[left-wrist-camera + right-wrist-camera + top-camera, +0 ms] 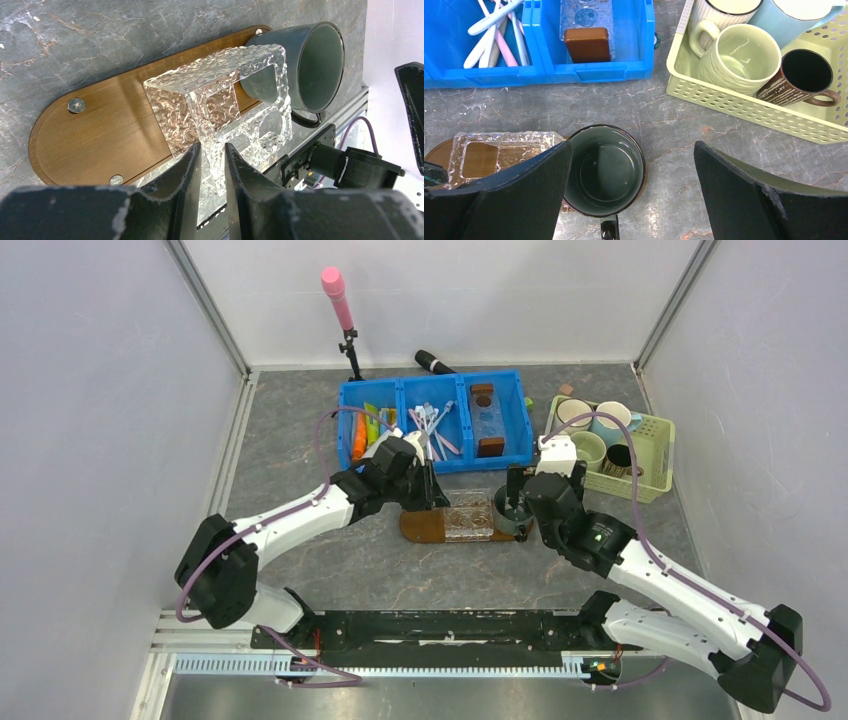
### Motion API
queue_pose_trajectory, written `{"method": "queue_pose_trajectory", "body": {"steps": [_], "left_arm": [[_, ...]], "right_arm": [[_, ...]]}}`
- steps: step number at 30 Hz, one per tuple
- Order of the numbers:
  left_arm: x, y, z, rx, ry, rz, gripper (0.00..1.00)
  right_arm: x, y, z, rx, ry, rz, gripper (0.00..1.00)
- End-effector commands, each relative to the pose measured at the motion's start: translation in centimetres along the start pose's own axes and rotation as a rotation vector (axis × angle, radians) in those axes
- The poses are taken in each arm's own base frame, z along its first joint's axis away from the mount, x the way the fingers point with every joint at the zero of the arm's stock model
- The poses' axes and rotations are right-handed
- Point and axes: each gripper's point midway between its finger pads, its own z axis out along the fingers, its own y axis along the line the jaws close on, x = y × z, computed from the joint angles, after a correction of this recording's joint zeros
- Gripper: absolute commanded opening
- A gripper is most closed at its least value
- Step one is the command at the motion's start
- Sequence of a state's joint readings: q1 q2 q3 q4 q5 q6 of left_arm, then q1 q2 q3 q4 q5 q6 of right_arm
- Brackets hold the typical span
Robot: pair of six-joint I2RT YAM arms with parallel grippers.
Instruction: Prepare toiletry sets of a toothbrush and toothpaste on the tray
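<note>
The dark brown oval tray (420,527) (100,130) lies on the table in front of the blue bin. A clear textured holder (468,518) (220,95) stands on it, and a dark mug (508,510) (315,60) (604,170) sits at its right end. My left gripper (432,498) (213,160) is slightly open at the holder's left end. Over the mug hovers my right gripper (520,495) (631,150), open and empty. Toothbrushes (432,425) (499,30), white, pink and light blue, lie in the bin's middle compartment. A green toothpaste tube (372,418) lies in the left compartment.
The blue bin (520,430) (589,72) also holds an orange tube (358,442), brown blocks (586,42) and another clear holder. A pale green basket (655,475) (734,97) of mugs stands at the right. A pink-tipped stand (338,295) is at the back.
</note>
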State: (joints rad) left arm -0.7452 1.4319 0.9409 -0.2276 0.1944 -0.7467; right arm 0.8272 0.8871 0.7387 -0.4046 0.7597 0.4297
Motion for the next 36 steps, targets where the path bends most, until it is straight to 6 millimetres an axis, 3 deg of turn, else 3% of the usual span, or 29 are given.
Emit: {"method": "queue_pose_trajectory", "body": {"steps": [1, 18, 31, 36], "left_arm": [[0.0, -0.9, 0.7, 0.056, 0.015, -0.031, 0.28], [-1.0, -0.6, 1.9, 0.087, -0.055, -0.114, 0.06], [-1.2, 1.1, 1.1, 0.030, -0.124, -0.185, 0.02], [-1.7, 0.8, 0.7, 0.047, -0.160, -0.197, 0.02]], "right_arm": [[-2.2, 0.6, -0.2, -0.012, -0.041, 0.043, 0.98], [-2.6, 0.5, -0.4, -0.015, -0.051, 0.040, 0.98], [-2.4, 0.4, -0.4, -0.015, -0.044, 0.029, 0.98], [-2.5, 0.5, -0.3, -0.016, -0.042, 0.026, 0.98]]}}
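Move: The clear plastic holder's middle lies about 5 cm to the right of the left hand, 2 cm back and some 5 cm below. Its left rim is right at the fingertips. The mug stands about 14 cm to the right of the hand, level with it and 5 cm below. The toothbrushes lie some 15 cm ahead, 2 cm left and 8 cm below. From the right hand, the holder is about 15 cm left, 7 cm back and 12 cm below. Left hand dips about 1 cm rightward, pinches the holder's left rim, nudges forward, then eases 1 cm left. ##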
